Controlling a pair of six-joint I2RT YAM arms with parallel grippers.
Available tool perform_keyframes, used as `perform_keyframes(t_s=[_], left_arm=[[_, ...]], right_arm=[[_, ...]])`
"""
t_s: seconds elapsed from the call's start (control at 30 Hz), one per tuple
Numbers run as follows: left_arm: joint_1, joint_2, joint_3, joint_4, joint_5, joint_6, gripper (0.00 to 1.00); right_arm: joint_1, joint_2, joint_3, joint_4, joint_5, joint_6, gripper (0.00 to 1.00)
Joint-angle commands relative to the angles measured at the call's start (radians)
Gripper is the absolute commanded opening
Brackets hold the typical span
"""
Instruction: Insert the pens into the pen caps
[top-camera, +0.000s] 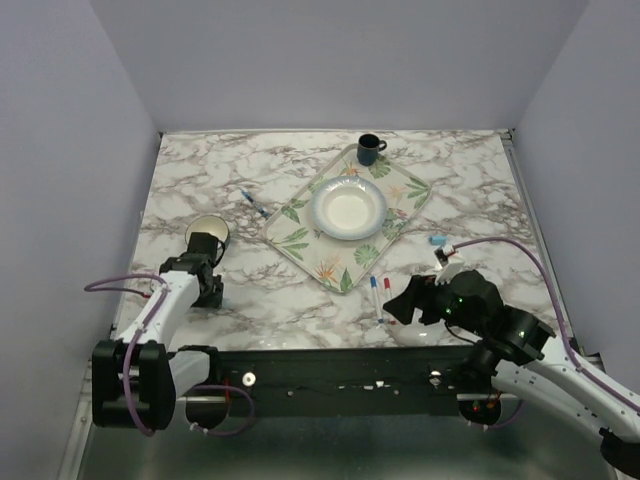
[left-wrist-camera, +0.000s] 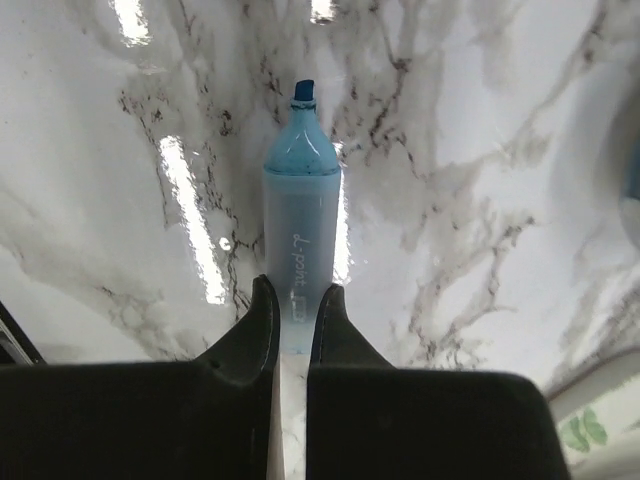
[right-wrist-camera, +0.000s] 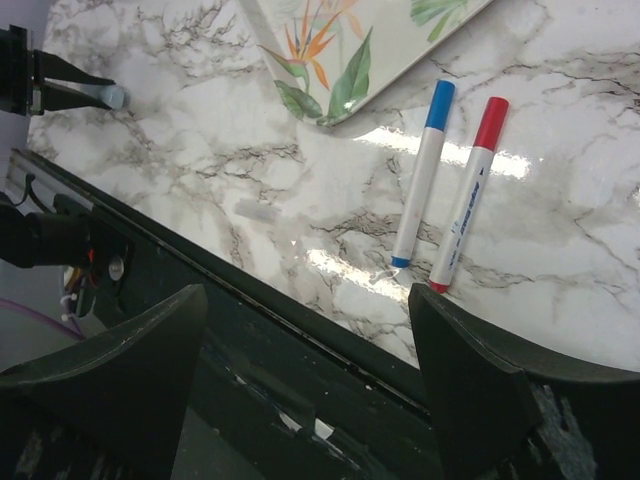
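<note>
My left gripper (left-wrist-camera: 298, 300) is shut on the rear end of the thicker light-blue marker (left-wrist-camera: 300, 220). Its uncapped dark blue tip points away from the wrist, close over the marble tabletop. From above, this left gripper (top-camera: 206, 262) sits at the table's left side beside a cup. Two slim white markers, one with blue ends (right-wrist-camera: 424, 190) and one with red ends (right-wrist-camera: 468, 200), lie side by side near the front edge. My right gripper (right-wrist-camera: 308, 300) hovers open just to the right of them, holding nothing. A thin dark blue pen (top-camera: 255, 203) lies left of the tray. A light-blue cap (top-camera: 437, 240) lies to the tray's right.
A leaf-patterned tray (top-camera: 300, 232) lies diagonally in the middle and carries a white bowl (top-camera: 348, 208). A dark mug (top-camera: 369, 149) stands at its far corner. A dark-rimmed cup (top-camera: 220, 226) stands at the left, right by the left gripper. The table's black front rail (right-wrist-camera: 250, 300) runs beneath the right gripper.
</note>
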Motion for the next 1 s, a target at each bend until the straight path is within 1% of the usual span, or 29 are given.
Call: perform_keyframes(t_s=[0.0,0.03,0.1,0.13,0.17,0.23,0.27,0.33,0.37,0.4,0.43,0.47,0.5,0.53,0.57,0.6,0.63,0.67,0.7,0.73,0.77,0.8,0.87,0.97], left_arm=[[-0.001,-0.129,0.066,-0.081,0.008,0.1,0.0],[-0.002,-0.188,0.074,-0.089,0.013,0.137,0.0],[-0.01,-0.253,0.103,-0.112,0.01,0.172,0.0],[-0.015,-0.32,0.112,-0.113,0.005,0.192,0.0],[-0.019,-0.353,0.122,-0.081,0.008,0.274,0.0],[-0.024,-0.442,0.123,-0.031,0.039,0.359,0.0],[-0.025,-0.466,0.122,0.015,0.088,0.445,0.0],[-0.025,-0.544,0.103,0.099,0.177,0.546,0.0],[-0.027,-0.572,0.064,0.221,0.244,0.592,0.0],[-0.027,-0.598,0.032,0.308,0.41,0.684,0.0],[-0.03,-0.638,-0.001,0.392,0.503,0.709,0.0],[-0.042,-0.646,-0.042,0.505,0.565,0.72,0.0],[-0.053,-0.646,-0.058,0.544,0.653,0.732,0.0],[-0.067,-0.634,-0.07,0.577,0.677,0.735,0.0],[-0.099,-0.622,-0.082,0.624,0.699,0.745,0.0],[-0.117,-0.609,-0.084,0.643,0.725,0.76,0.0],[-0.142,-0.585,-0.081,0.658,0.743,0.795,0.0],[-0.177,-0.576,-0.078,0.69,0.739,0.812,0.0],[-0.244,-0.566,-0.078,0.7,0.723,0.829,0.0],[-0.283,-0.551,-0.078,0.718,0.7,0.844,0.0],[-0.31,-0.545,-0.084,0.768,0.699,0.846,0.0],[-0.358,-0.539,-0.085,0.795,0.7,0.849,0.0],[-0.392,-0.519,-0.081,0.833,0.697,0.857,0.0],[-0.43,-0.502,-0.072,0.839,0.705,0.878,0.0]], right_arm=[[0.0,0.031,0.058,0.055,-0.043,0.016,0.88],[0.002,0.039,0.064,0.061,-0.05,0.018,0.88],[0.0,0.068,0.087,0.084,-0.049,0.021,0.88],[0.0,0.08,0.097,0.093,-0.084,0.022,0.88],[0.002,0.106,0.106,0.102,-0.089,0.025,0.88],[0.0,0.141,0.146,0.134,-0.103,0.028,0.88],[0.002,0.16,0.159,0.147,-0.107,0.03,0.88],[0.0,0.229,0.218,0.18,-0.118,0.036,0.87],[0.002,0.253,0.242,0.191,-0.12,0.036,0.87],[0.0,0.317,0.265,0.217,-0.126,0.036,0.86],[0.0,0.35,0.314,0.231,-0.136,0.035,0.85],[0.0,0.39,0.34,0.242,-0.142,0.033,0.84],[0.002,0.425,0.368,0.254,-0.15,0.027,0.81],[0.0,0.504,0.403,0.256,-0.175,0.022,0.79],[0.0,0.541,0.464,0.256,-0.188,0.022,0.77],[0.0,0.574,0.497,0.263,-0.204,0.024,0.73],[0.002,0.642,0.52,0.275,-0.231,0.024,0.71],[0.002,0.672,0.561,0.289,-0.241,0.025,0.7],[0.003,0.704,0.584,0.309,-0.247,0.028,0.67],[0.007,0.733,0.604,0.312,-0.251,0.03,0.66],[0.01,0.793,0.632,0.311,-0.253,0.028,0.65],[0.016,0.819,0.681,0.294,-0.248,0.022,0.64],[0.031,0.883,0.726,0.274,-0.225,0.015,0.63],[0.056,0.925,0.779,0.251,-0.196,0.007,0.61]])
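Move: The left hand already pinches the light-blue pen, its middle about 2 cm left of the fingers; the open right hand waits some 46 cm right, 6 cm back and 12 cm higher. From the right hand, that pen lies about 48 cm left, 6 cm ahead and 13 cm lower; the blue-capped pen is 4 cm left and 6 cm ahead, the tray's middle 11 cm left and 27 cm ahead, both some 13 cm below. Left swings the held pen up and right, about 20 cm each; right reaches left towards it, rising, partly closing. ##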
